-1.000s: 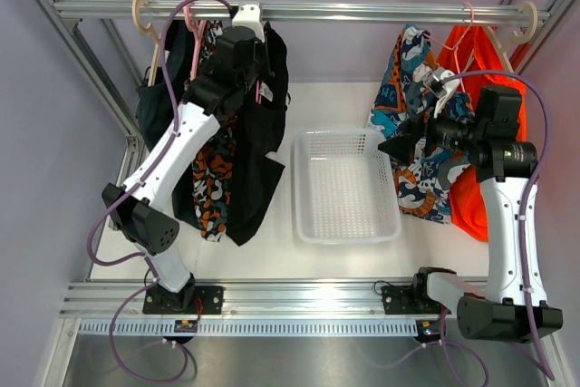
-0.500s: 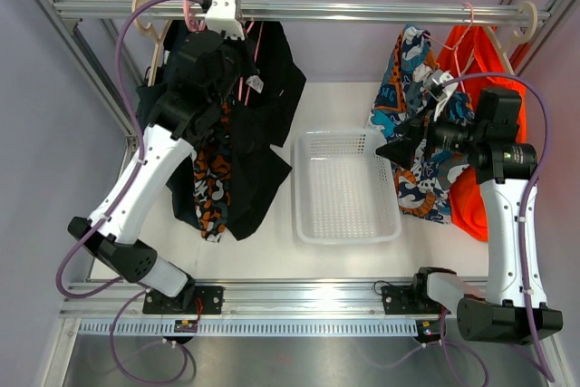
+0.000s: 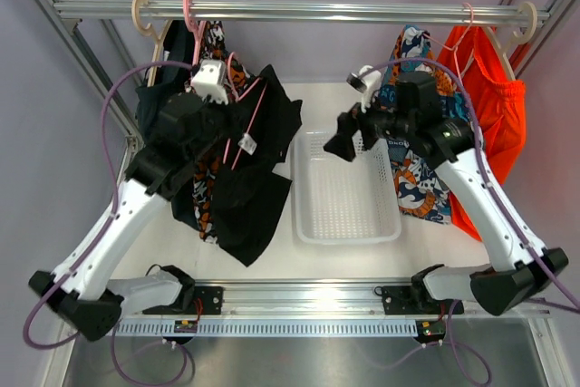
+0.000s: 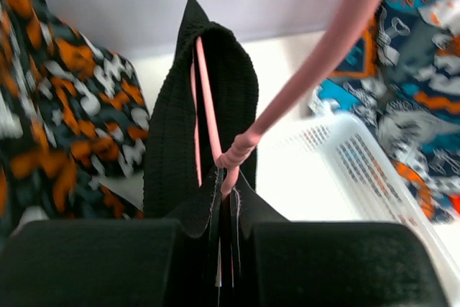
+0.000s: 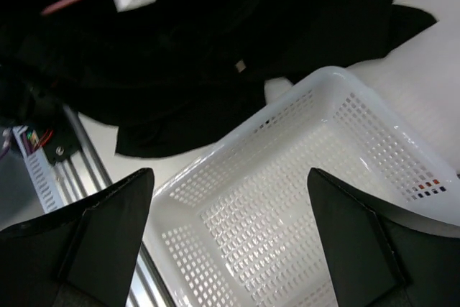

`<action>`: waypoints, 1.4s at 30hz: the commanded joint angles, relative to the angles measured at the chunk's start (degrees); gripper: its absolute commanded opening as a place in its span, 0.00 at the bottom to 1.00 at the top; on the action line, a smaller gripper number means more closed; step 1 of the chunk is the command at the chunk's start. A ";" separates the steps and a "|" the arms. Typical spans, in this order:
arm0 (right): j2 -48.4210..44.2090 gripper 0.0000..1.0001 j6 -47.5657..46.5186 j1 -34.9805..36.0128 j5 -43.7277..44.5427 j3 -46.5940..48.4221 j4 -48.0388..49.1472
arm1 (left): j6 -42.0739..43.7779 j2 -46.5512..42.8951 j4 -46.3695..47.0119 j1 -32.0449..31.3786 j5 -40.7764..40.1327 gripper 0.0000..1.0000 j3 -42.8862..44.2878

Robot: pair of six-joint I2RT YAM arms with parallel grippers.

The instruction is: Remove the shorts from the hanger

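My left gripper (image 3: 225, 124) (image 4: 223, 235) is shut on a pink hanger (image 3: 243, 115) (image 4: 327, 52), with the black shorts (image 3: 256, 183) (image 4: 172, 134) hanging from it. That hanger is off the rail (image 3: 317, 11) and hangs left of the basket. The camouflage shorts (image 3: 209, 189) (image 4: 65, 106) hang behind from another pink hook (image 3: 189, 8). The dark navy shorts (image 3: 152, 106) hang at the far left. My right gripper (image 3: 341, 144) (image 5: 230, 228) is open over the basket's left side, with the black shorts (image 5: 215, 48) just beyond it.
A white perforated basket (image 3: 390, 224) (image 5: 338, 91) (image 4: 374, 170) sits mid-table. A blue patterned garment (image 3: 412, 178) (image 4: 424, 55) and an orange one (image 3: 494, 106) hang at the rail's right end. Frame posts stand at both sides.
My left arm has pulled the pink hanger and black shorts off the rail, down and toward the near side. My right arm has swung left over the basket, still open.
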 commanded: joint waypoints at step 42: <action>42.64 0.00 0.92 20.00 50.23 43.42 23.95 | -10.17 -32.88 -4.41 -0.24 16.39 0.00 -22.77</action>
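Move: Out to the right hand's left, about 16 cm across and 12 cm ahead at nearly its own height, is the far waistband end of the black shorts. The white basket lies some 13 cm back and 6 cm right of that hand, roughly 28 cm below. From the left hand, still gripping the hanger's neck, the waistband end is 5 cm ahead, 8 cm right and a little lower; the camouflage shorts hang about 9 cm back, 7 cm left and 15 cm lower. Sweeping left and forward with open fingers, the right hand travels about 20 cm to the far end of the hanger, shuts on the black waistband there and pinches it, then heads forward and slightly up, tipping upward and turning clockwise. The left hand keeps the hanger neck pinched and draws it back some 13 cm, rolling about 15 degrees. ##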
